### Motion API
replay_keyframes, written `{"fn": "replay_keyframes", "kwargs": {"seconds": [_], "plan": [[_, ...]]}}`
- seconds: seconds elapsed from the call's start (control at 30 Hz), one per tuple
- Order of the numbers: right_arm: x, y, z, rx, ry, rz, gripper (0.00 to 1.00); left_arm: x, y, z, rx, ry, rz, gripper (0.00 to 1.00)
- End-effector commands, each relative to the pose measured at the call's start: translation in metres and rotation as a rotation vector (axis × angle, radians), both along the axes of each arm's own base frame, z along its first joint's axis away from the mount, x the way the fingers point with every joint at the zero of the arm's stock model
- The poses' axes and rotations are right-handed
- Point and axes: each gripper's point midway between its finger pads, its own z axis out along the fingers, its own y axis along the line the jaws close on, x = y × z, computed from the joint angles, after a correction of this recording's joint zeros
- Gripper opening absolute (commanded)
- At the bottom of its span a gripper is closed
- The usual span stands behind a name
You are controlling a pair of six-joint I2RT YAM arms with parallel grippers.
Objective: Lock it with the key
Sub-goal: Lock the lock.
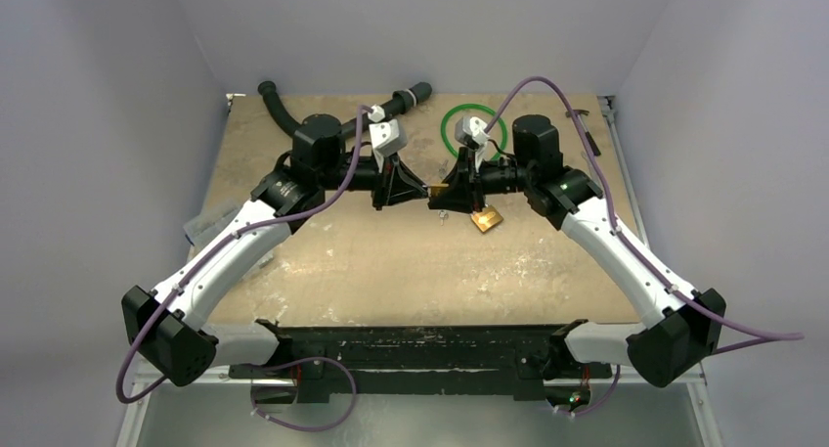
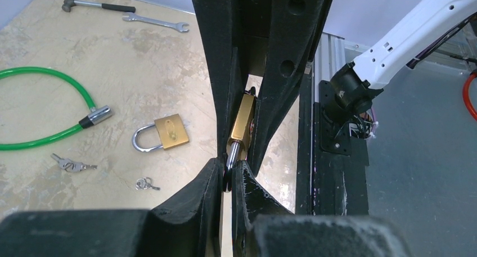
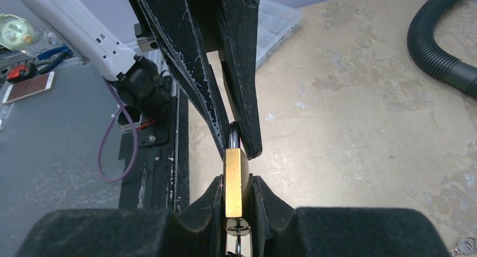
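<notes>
A small brass lock (image 3: 235, 181) hangs in mid-air between both grippers, edge-on to both wrist cameras. My right gripper (image 3: 236, 192) is shut on its brass body. My left gripper (image 2: 230, 170) is shut on the silver shackle end of the lock (image 2: 243, 125). A silver key (image 3: 237, 228) sticks in the lock's near end, deep between the right fingers, with a ring hanging from it. In the top view the left gripper (image 1: 420, 190) and the right gripper (image 1: 452, 191) meet tip to tip over the middle of the table, around the lock (image 1: 438, 188).
A second brass padlock (image 2: 163, 133) lies flat on the table, with loose keys (image 2: 73, 165) and a small ring (image 2: 145, 183) near it. The green cable loop (image 2: 34, 108), a hammer (image 2: 95, 4) and a wrench (image 2: 154, 22) lie beyond. A black hose (image 3: 444, 43) runs along the far left.
</notes>
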Motion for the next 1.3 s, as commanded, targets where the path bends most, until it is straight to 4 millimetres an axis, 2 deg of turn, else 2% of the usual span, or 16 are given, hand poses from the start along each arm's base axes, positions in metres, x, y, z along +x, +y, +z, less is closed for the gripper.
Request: {"fn": "replay_keyframes", "kwargs": {"seconds": [0.0, 0.13, 0.2, 0.4, 0.77, 0.87, 0.9, 0.97, 1.1, 1.27], "plan": [[-0.027, 0.035, 0.028, 0.113, -0.105, 0.18, 0.0, -0.033, -0.025, 0.027, -0.09, -0.086, -0.169, 0.0], [-0.006, 0.018, 0.03, 0.134, -0.063, 0.085, 0.0, 0.018, 0.014, 0.041, -0.157, -0.04, 0.028, 0.0], [0.002, 0.012, 0.031, 0.141, -0.042, 0.046, 0.0, 0.033, 0.029, 0.047, -0.189, -0.041, 0.089, 0.0], [0.015, 0.005, 0.03, 0.147, -0.016, 0.001, 0.0, 0.035, 0.034, 0.052, -0.197, -0.083, 0.088, 0.0], [0.017, 0.006, 0.032, 0.158, 0.002, -0.004, 0.02, 0.034, 0.033, 0.058, -0.216, -0.098, 0.079, 0.0], [0.021, 0.001, 0.03, 0.141, 0.021, -0.012, 0.41, 0.035, 0.035, 0.054, -0.183, -0.102, 0.09, 0.0], [0.023, -0.002, 0.029, 0.134, 0.026, -0.016, 0.49, 0.037, 0.037, 0.048, -0.155, -0.097, 0.104, 0.0], [0.028, -0.011, 0.029, 0.125, 0.019, -0.034, 0.58, 0.036, 0.04, 0.036, -0.104, -0.083, 0.111, 0.0], [0.039, -0.028, 0.024, 0.087, -0.009, -0.068, 0.67, 0.03, 0.042, 0.026, -0.06, -0.086, 0.077, 0.0], [0.036, -0.037, 0.021, 0.049, -0.058, -0.048, 0.62, 0.019, 0.042, 0.022, -0.042, -0.108, -0.001, 0.0]]}}
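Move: Between the hands hangs the small brass padlock, its middle about 3 cm to the right of the left hand and 1 cm to the left of the right hand, level with both. From the right hand, the small keys lie some 10 cm ahead, 3 cm right and 31 cm down on the table. The large padlock is roughly 9 cm ahead and 12 cm right, equally low; the farther keys about 20 cm ahead and 3 cm right. Easing off the push that held body and shackle together, both hands carry the small padlock forward and up about 3 cm, fingertips tilting up some 10 degrees, the left hand also drawing left. After a brief hold the right fingers open off the body and back away to the right and forward, sinking; the left keeps its pinch on the shackle, sinks about 3 cm and levels again. ##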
